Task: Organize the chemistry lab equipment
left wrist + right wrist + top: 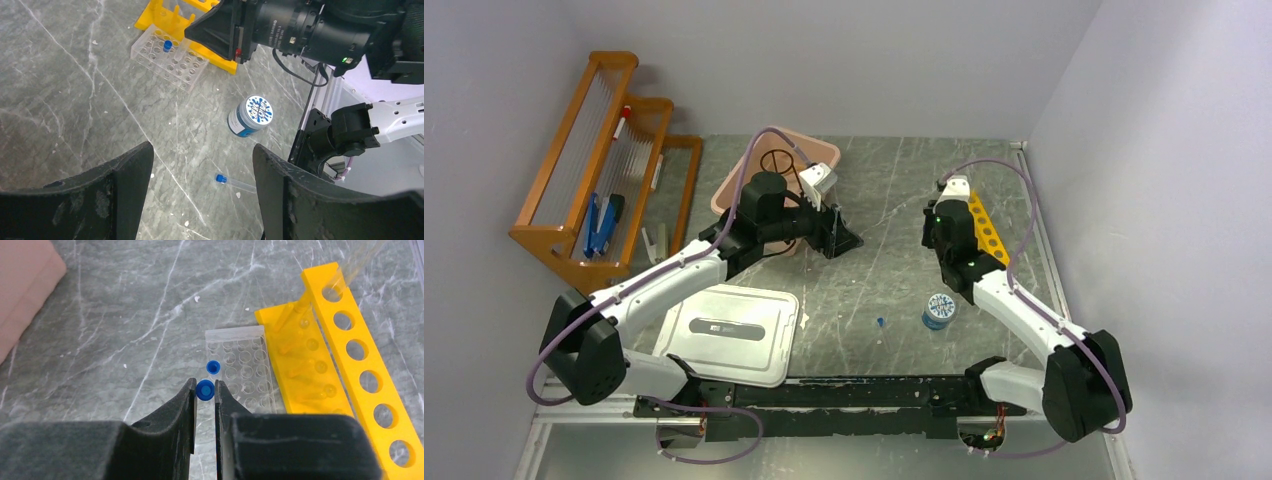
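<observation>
My right gripper (205, 384) is shut on a tiny blue-capped vial (205, 390), held upright just off the near left corner of a clear vial tray (245, 371). One more blue-capped vial (213, 367) stands in that tray. The yellow tube rack (350, 365) lies against the tray's right side. My left gripper (202, 156) hangs open above the table with nothing between its fingers. Below it a blue-capped vial (235, 183) lies flat on the table, near a blue-and-white jar (250, 116). In the top view the left gripper (839, 235) is just right of the pink tub (774, 185).
A black wire ring (776, 160) rests in the pink tub. The white lid (729, 335) lies at the near left. An orange wooden rack (599, 170) stands against the left wall. The jar (939, 310) and the loose vial (880, 322) sit between the arms.
</observation>
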{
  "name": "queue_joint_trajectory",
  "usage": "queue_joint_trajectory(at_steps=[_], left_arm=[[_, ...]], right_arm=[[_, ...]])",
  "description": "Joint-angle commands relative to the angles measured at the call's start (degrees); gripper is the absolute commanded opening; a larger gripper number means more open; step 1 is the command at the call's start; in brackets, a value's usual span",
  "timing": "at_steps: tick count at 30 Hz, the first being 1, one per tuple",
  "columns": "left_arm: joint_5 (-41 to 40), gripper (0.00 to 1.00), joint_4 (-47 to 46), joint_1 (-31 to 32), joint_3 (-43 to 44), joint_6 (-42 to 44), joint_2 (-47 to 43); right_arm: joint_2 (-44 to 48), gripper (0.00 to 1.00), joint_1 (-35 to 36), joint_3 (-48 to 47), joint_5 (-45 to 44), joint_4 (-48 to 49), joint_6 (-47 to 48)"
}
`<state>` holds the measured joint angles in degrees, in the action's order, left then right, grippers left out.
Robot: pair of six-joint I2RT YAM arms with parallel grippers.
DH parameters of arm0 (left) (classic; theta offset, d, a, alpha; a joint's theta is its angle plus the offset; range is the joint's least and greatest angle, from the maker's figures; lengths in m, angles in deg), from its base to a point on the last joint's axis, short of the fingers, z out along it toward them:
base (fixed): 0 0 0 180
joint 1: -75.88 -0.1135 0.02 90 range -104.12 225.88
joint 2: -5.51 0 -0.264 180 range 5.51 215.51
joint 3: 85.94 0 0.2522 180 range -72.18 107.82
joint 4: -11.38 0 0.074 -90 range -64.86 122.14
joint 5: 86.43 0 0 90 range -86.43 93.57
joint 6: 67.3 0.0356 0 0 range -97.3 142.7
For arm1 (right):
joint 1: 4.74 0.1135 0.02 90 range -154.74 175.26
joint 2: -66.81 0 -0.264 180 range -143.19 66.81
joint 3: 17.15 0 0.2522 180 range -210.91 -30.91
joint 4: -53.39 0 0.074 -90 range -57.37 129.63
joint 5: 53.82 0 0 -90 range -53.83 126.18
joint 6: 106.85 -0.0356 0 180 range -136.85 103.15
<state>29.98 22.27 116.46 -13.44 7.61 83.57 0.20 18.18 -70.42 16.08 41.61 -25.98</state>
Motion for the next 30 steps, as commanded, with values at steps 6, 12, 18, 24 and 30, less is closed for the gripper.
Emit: queue_joint_trajectory(at_steps=[6, 12, 18, 24, 30], left_arm=[[1.88, 0.76, 0.36, -0.24, 1.20, -0.32, 0.09], [2.16, 0.75, 0.32, -0.26, 1.19, -0.74, 0.76], [1.99, 0.75, 0.91, -0.28, 1.84, -0.26, 1.19], [1.63, 0.75, 1.38, -0.32, 2.17, 0.19, 1.38], [1.32, 0.75, 1.32, -0.32, 1.67, 0.22, 1.15]], right_arm=[[-3.35, 0.08, -1.24, 3.64, -3.15, 7.86, -3.67], [-5.32, 0.09, -2.02, 4.44, -3.23, 10.15, -4.88], [-7.17, 0.09, -2.25, 4.43, -3.02, 11.11, -5.68], [-8.12, 0.13, -2.42, 5.21, -2.80, 11.64, -6.16], [-8.88, 0.23, -2.43, 4.64, -1.88, 10.27, -6.40]])
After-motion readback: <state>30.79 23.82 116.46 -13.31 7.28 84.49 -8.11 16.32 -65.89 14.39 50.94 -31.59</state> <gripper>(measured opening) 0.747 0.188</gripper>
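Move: Below the right hand, which still grips a blue-capped tube by its cap, lies the clear rack, its middle some 4 cm to the right, level front to back, and 12 cm down. A first capped tube already stands in it, about 3 cm ahead and straight in line. The yellow rack is around 14 cm to the right and level, the blue jar roughly 18 cm back and 4 cm right. From the left hand, the clear rack is about 9 cm ahead, 20 cm right and 21 cm below. Lowering the held tube about 5 cm, nearly straight down and slowing as it goes, the right hand drifts only about 1 cm forward and 1 cm right and turns some 5 degrees clockwise. This takes the tube down into a hole along the clear rack's left side, just behind the first tube, with the fingertips still pinching its blue cap. ##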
